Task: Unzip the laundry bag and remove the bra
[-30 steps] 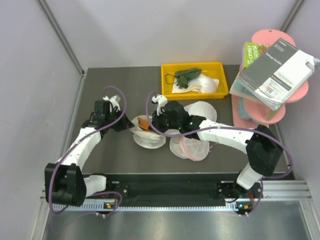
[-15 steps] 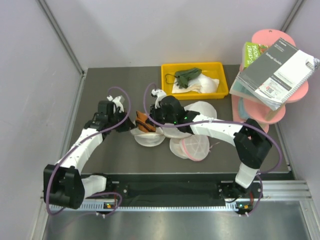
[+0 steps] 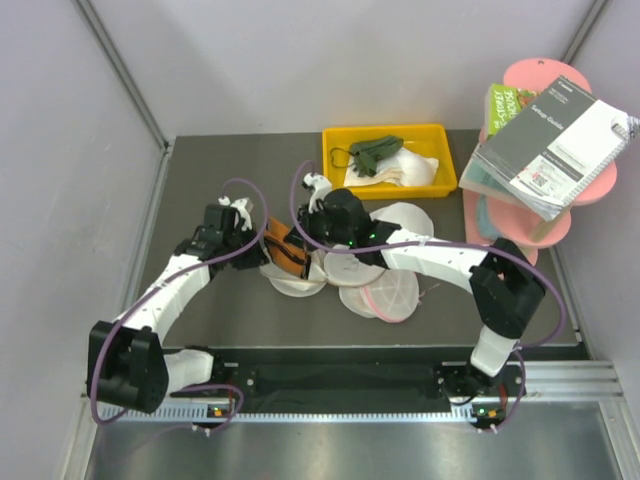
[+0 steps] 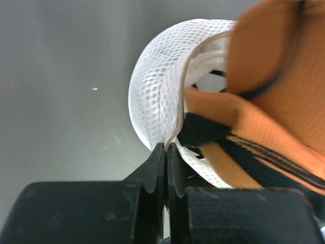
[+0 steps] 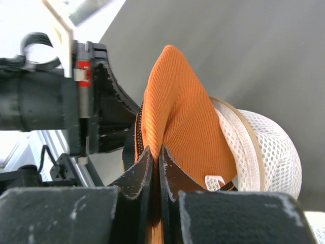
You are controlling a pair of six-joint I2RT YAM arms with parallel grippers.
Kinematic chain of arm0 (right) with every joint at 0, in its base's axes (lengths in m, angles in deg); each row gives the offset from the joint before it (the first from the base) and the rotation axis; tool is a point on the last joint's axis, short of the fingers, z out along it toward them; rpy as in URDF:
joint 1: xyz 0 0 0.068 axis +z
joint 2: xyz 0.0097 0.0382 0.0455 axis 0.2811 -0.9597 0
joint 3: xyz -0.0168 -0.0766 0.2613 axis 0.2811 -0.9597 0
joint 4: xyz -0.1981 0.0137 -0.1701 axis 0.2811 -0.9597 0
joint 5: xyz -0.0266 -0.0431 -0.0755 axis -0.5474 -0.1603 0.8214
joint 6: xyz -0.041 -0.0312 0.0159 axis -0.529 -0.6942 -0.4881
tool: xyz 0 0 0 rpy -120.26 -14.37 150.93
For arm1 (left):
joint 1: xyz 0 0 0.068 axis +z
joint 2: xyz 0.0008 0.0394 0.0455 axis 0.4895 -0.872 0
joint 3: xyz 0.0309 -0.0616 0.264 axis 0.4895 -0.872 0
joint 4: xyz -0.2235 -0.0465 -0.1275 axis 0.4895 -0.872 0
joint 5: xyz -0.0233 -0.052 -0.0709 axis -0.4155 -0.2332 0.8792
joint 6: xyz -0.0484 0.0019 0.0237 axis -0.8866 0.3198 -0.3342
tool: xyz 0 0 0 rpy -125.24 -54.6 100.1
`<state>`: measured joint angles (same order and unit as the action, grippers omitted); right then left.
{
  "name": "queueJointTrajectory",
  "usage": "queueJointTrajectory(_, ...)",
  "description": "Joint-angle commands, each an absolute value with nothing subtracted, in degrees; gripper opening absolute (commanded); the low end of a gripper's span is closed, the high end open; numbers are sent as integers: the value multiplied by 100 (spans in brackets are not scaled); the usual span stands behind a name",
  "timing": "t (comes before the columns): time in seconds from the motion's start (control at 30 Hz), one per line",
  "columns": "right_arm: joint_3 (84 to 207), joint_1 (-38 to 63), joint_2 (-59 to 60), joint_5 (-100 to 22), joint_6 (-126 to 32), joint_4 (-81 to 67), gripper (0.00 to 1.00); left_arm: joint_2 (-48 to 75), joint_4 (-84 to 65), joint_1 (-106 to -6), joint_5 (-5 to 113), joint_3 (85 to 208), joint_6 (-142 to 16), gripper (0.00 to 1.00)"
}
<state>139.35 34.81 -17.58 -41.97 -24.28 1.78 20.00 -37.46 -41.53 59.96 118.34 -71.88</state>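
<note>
The laundry bag, a round white mesh pod with a beige-tan rim, lies open mid-table. It also shows in the left wrist view and the right wrist view. An orange bra with black trim sticks partly out of it, also seen in the left wrist view and the right wrist view. My left gripper is shut on the bag's beige rim at its left side. My right gripper is shut on a fold of the bra, lifted above the bag.
A pink-rimmed round mesh bag and plain white mesh bags lie right of the pod. A yellow tray with cloths stands at the back. A pink stand with books is at the right edge.
My right gripper has moved back and left, drawing the orange bra further out of the bag. My left gripper has shifted slightly toward the front, still holding the rim.
</note>
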Motion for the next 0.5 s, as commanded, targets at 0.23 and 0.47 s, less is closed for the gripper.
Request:
queueJointTrajectory(0.23,13445,3149,-111,-3881,-2594,89,0,2013,-3866,-4170,5742,12067,-7183,0)
queueJointTrajectory(0.47,13347,2675,602,-3820,-2726,-157,0,2048,-3839,-4170,5759,12059,-7183,0)
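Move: Out ahead of the right hand, which holds the orange bra, the yellow bin's middle lies about 27 cm forward, 20 cm right and 15 cm lower. The open laundry bag is some 14 cm below this hand, 2 cm back and 2 cm left; its folded-back lid is 12 cm right, 2 cm ahead. From the left hand, the bag's middle is level ahead, 8 cm right and 6 cm lower, the bin about 27 cm ahead and 29 cm right. Lifting the orange bra away from the laundry bag, the right hand climbs about 10 cm, almost straight up at first, then also swings some 7 cm right, towards the lid's side. Its fingers keep their pinch while the wrist turns roughly 15 degrees, fingertips rising and swinging clockwise. The left hand stays in place, still pinching the bag's zippered rim. ##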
